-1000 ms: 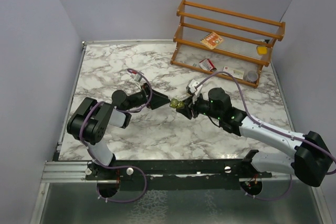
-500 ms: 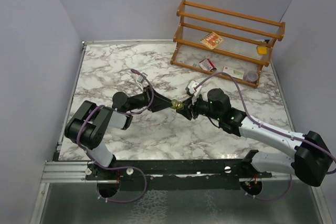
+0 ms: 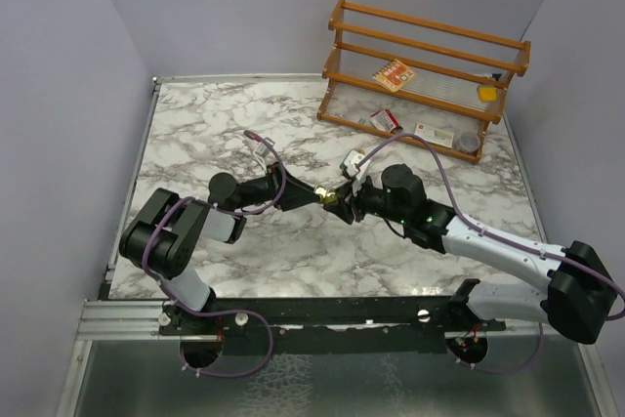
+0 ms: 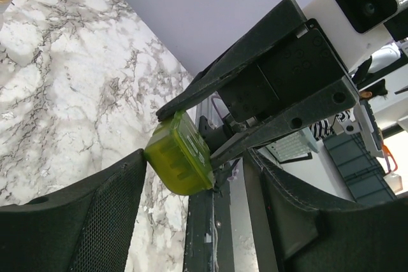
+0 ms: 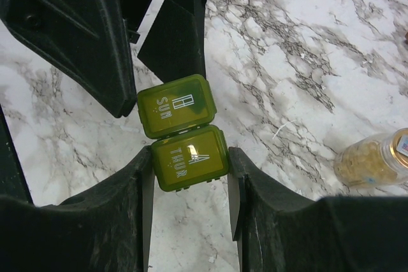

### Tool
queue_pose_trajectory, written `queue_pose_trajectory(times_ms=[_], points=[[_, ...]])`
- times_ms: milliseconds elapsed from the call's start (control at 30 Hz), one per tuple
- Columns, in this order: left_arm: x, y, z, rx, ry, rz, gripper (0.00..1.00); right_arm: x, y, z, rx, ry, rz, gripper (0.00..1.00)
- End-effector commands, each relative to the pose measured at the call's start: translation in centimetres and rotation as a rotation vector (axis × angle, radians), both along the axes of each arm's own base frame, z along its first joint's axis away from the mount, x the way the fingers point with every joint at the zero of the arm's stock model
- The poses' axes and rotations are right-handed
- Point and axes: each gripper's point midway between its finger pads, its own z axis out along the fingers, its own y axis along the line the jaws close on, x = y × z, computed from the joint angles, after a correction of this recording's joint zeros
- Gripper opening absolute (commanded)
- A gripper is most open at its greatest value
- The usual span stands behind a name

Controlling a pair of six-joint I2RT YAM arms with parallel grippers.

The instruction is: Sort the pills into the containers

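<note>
The containers are a small olive-green pill box (image 5: 182,132) of two joined compartments, lettered SUN and THUR, held above the marble. My right gripper (image 5: 190,159) is shut on the THUR half. My left gripper (image 4: 194,164) faces it from the left, and the SUN end (image 4: 180,154) sits between its open jaws. That end touches one finger (image 4: 121,186) and stands apart from the other. In the top view both grippers meet at the box (image 3: 329,197) mid-table. A clear bottle (image 5: 373,160) of yellow pills stands on the marble to the right.
A wooden rack (image 3: 430,56) stands at the back right, with red-and-white cartons (image 3: 395,75) and a yellow block (image 3: 486,93) on it. A small round tub (image 3: 469,141) sits at its foot. Grey walls close in the marble table (image 3: 225,124).
My left gripper has reached right until the box end lies between its jaws, and the jaws have narrowed somewhat. The right gripper kept its hold and shifted slightly left.
</note>
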Motion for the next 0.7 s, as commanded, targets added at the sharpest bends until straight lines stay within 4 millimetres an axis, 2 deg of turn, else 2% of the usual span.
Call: queue_pose_trajectory(times_ms=[0, 300, 667], points=[[-1.4, 0.3, 3.0, -0.078, -0.21, -0.016, 0.62, 0.3, 0.5, 1.2, -0.004, -0.033, -0.006, 0.01], [-1.1, 0.2, 2.5, -0.073, -0.189, -0.009, 0.5, 0.3, 0.7, 1.1, -0.021, -0.053, -0.005, 0.01], [-1.1, 0.2, 2.3, -0.068, -0.179, -0.008, 0.43, 1.3, 0.8, 1.2, -0.054, -0.099, -0.051, 0.01]])
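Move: The left fingers point rightward at the green pill box held in the air by the right hand. The middle of the pill box lies about 2 cm to the right of the left hand, straight ahead 0 and roughly 1 cm lower. From the right hand it sits about 2 cm left and 1 cm farther out, level with it. The pill jar stands roughly 12 cm farther out than the right hand, 5 cm to its right and 10 cm lower. Staying practically in place, the left hand narrows its gap by about a third around the free SUN end of the pill box, one finger on either side. Meanwhile the right hand eases the box roughly 1 cm to the left, in between those fingers, tilting only slightly and keeping its pinch on the THUR end. Whether the left fingers already squeeze can't be seen. ##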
